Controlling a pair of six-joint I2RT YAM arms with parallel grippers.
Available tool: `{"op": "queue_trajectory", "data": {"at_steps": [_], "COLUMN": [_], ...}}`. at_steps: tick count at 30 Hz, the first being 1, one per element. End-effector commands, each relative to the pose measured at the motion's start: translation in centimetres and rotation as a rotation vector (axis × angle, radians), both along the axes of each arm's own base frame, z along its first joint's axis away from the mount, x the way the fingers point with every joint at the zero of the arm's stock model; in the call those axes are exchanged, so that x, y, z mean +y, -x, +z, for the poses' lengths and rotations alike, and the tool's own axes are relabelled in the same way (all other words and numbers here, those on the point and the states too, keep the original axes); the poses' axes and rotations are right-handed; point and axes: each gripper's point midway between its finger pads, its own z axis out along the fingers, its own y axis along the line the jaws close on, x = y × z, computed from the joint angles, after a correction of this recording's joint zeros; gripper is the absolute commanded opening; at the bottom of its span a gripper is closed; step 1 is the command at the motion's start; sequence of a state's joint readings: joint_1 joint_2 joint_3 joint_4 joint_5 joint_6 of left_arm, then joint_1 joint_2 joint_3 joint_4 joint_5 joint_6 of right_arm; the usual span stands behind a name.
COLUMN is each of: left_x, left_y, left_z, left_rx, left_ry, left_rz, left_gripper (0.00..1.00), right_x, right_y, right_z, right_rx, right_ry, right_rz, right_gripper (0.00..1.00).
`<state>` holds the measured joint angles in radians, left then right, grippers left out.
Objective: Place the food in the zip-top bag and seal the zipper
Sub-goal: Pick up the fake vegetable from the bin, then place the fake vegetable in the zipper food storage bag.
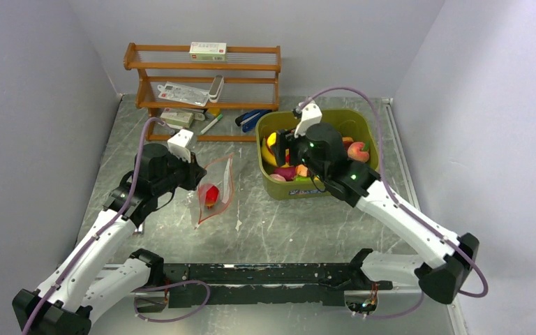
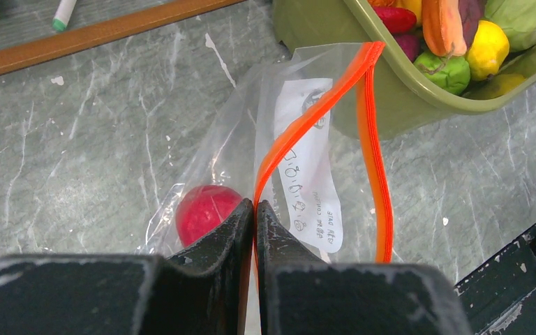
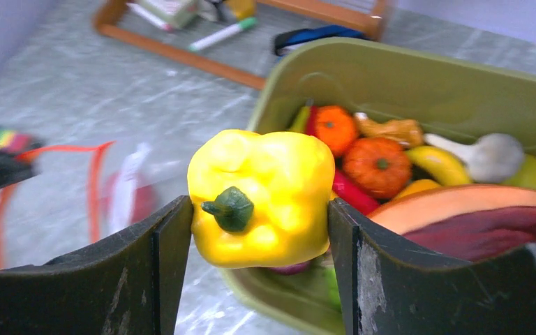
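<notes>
The clear zip-top bag point(image 1: 214, 188) hangs from my left gripper with its mouth held open, and a red toy fruit point(image 2: 202, 209) sits inside it. My left gripper point(image 2: 254, 206) is shut on one side of the orange zipper point(image 2: 321, 105); the strip's other side bows away to the right. My right gripper point(image 3: 259, 209) is shut on a yellow toy pepper point(image 3: 262, 195) with a green stem, held above the near left edge of the olive tub point(image 3: 391, 63). More food point(image 3: 380, 164) fills that tub. In the top view the right gripper point(image 1: 279, 150) hovers over the tub's left end.
The olive tub point(image 1: 352, 120) stands right of the bag. A wooden rack point(image 1: 202, 66) with packets stands at the back, with marker pens point(image 1: 211, 124) and a blue tool point(image 1: 251, 118) at its foot. A black rail point(image 1: 265, 276) runs along the front edge.
</notes>
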<state>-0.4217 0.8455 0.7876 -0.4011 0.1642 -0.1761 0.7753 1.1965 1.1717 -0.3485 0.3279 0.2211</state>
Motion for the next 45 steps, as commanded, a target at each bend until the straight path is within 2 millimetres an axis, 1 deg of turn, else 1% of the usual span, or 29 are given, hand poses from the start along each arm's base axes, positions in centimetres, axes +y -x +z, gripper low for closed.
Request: {"op": "queue_trajectory", "data": {"at_steps": [1,3,6,9,11,16,20,22,27,31,37,40,41,45], "left_x": [0.1,0.0,-0.3,-0.7,-0.7,-0.6,-0.5,-0.5,-0.5,-0.6,-0.7,-0.6,-0.6,-0.5], "left_y": [0.1,0.1,0.2,0.4,0.4,0.4,0.4,0.4,0.5,0.6,0.7,0.6,0.6,0.6], "left_z": [-0.2,0.0,0.1,0.4,0.4,0.5,0.6,0.7,0.8,0.8,0.8,1.0,1.0,1.0], "left_rx": [0.002,-0.004,-0.003,-0.008,-0.008,-0.013,-0.015,-0.019,-0.024,-0.025,-0.021,-0.032,-0.033,-0.033], "left_ry": [0.003,0.010,0.024,0.046,0.047,0.045,0.044,0.047,0.051,0.053,0.053,0.054,0.053,0.052], "left_rz": [0.004,0.000,-0.011,-0.033,-0.031,-0.028,-0.024,-0.025,-0.027,-0.034,-0.042,-0.035,-0.032,-0.031], "left_gripper": [0.07,0.07,0.07,0.07,0.07,0.07,0.07,0.07,0.07,0.07,0.07,0.07,0.07,0.07], "right_x": [3.2,4.5,6.2,8.0,9.2,12.1,14.1,15.0,15.9,16.4,17.4,17.5,17.6,17.8], "right_y": [3.9,5.5,7.6,9.4,10.4,12.3,13.3,13.6,13.1,12.7,12.3,11.6,11.2,10.5], "right_z": [3.5,4.4,4.7,4.3,3.2,2.3,1.6,0.9,-1.0,-1.8,-3.2,-4.5,-4.0,-4.5], "right_rx": [-0.017,-0.022,-0.007,0.017,0.044,0.070,0.099,0.110,0.114,0.118,0.169,0.188,0.183,0.193], "right_ry": [-0.235,-0.297,-0.358,-0.417,-0.434,-0.462,-0.465,-0.449,-0.389,-0.379,-0.375,-0.341,-0.339,-0.305], "right_rz": [0.215,0.322,0.451,0.547,0.586,0.654,0.697,0.707,0.672,0.664,0.638,0.595,0.584,0.554], "right_gripper": [0.49,0.49,0.49,0.49,0.49,0.49,0.49,0.49,0.49,0.50,0.53,0.54,0.55,0.59]}}
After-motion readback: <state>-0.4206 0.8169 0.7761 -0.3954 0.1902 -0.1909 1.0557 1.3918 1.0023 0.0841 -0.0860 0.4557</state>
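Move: The mouth of the zip-top bag, where my pepper-filled right hand is headed, lies about 17 cm to its left, some 7 cm back and 12 cm below. The red vegetable inside the bag is roughly 19 cm left, about level fore and aft, 22 cm down; the green bin's middle is 10 cm ahead, 12 cm right and 20 cm below. From my left hand, pinching one zipper edge, the mouth is about 3 cm right, 2 cm back and 4 cm down. I swing my right hand, still gripping the yellow pepper, leftward and back from the bin to the open bag, about 17 cm left and 14 cm back, rising slightly before sinking well below where I began. The wrist turns some 35 degrees counter-clockwise and tips down; at the end I ease forward a little. My left hand stays put, still pinching the zipper edge. ##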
